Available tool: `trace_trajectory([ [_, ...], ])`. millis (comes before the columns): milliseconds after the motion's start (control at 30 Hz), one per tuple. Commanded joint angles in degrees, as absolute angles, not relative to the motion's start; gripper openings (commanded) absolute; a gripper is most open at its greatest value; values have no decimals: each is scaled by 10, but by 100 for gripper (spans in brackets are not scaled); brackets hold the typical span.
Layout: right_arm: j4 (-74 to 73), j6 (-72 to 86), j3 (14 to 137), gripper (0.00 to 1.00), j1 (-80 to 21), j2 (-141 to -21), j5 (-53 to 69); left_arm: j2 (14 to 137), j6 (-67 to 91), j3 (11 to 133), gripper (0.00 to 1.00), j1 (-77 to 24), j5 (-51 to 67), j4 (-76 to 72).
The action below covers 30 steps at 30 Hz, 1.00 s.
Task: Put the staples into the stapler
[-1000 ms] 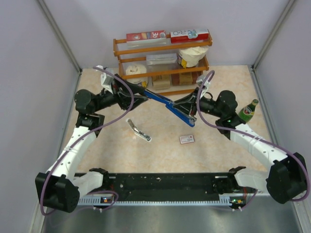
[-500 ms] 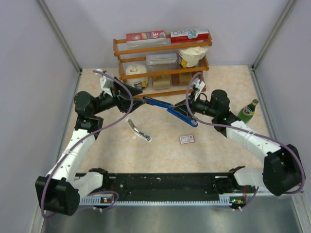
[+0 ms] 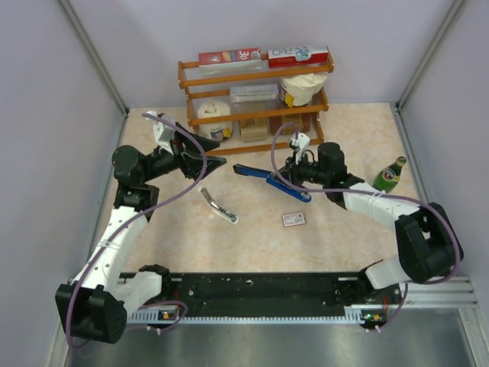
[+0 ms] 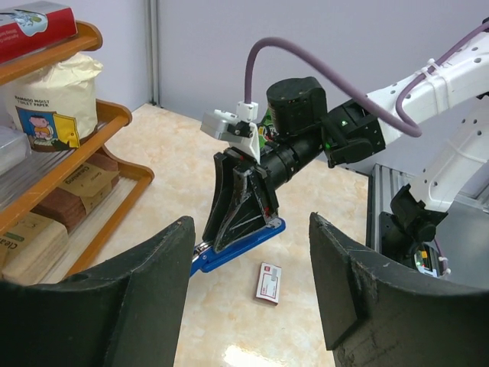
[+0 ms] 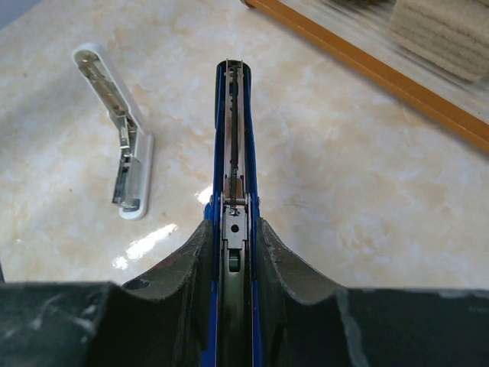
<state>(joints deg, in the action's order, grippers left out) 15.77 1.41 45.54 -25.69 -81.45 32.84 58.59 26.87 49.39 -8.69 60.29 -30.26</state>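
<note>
The blue stapler (image 3: pixel 269 180) is held low over the table, with my right gripper (image 3: pixel 296 180) shut on its rear end. In the right wrist view the blue stapler (image 5: pixel 235 130) points away from my right gripper (image 5: pixel 235 256) with its metal channel facing the camera. My left gripper (image 3: pixel 212 161) is open and empty, a short way left of the stapler's tip. The left wrist view looks between my left gripper's (image 4: pixel 250 306) fingers at the blue stapler (image 4: pixel 238 248) and the small red-and-white staples box (image 4: pixel 267 282) on the table. The staples box (image 3: pixel 293 219) lies in front of the stapler. No loose staple strip shows.
A white stapler (image 3: pixel 218 206) lies opened out on the table left of centre, seen also as the white stapler (image 5: pixel 121 141). A wooden rack (image 3: pixel 256 73) of boxes and toilet paper packs stands at the back. A green bottle (image 3: pixel 390 175) stands at the right.
My left gripper stayed open and hardly moved. My right arm brought the stapler down, from raised between both grippers to low over the table.
</note>
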Motion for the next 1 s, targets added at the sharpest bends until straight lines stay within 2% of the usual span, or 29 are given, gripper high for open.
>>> trace_trajectory([
  [0, 203, -31, 501, 0, -257, -829, 316, 571, 260, 490, 66, -80, 610, -311],
  [533, 196, -98, 546, 0, -322, -916, 210, 555, 242, 475, 66, -62, 609, -286],
  [967, 215, -95, 583, 0, -371, -993, 115, 529, 189, 488, 66, -45, 595, -191],
])
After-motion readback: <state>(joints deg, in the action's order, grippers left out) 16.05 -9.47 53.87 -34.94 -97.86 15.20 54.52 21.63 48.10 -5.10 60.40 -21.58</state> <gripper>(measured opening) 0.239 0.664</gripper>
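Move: The right hand holds the blue stapler, swung open, and the bare table patch it is being lowered to lies some 4 cm ahead, 5 cm to the left and about 14 cm below. Of its neighbours on the table, the staple box is roughly 7 cm back and 5 cm to the right of the hand, and the opened white stapler about 2 cm back and 19 cm to the left. From the empty left hand that patch is some 11 cm ahead, 12 cm to the right and 36 cm below. The right hand keeps its pinch on the opened blue stapler and carries it about 7 cm down towards the table, going forward at first and then also left, some 4 cm each way in all. As it sinks, the wrist tips by about 15 degrees so that the fingers point more steeply down, while the left hand, fingers still open and empty, eases about 2 cm to the left and slightly down, away from the right hand. ##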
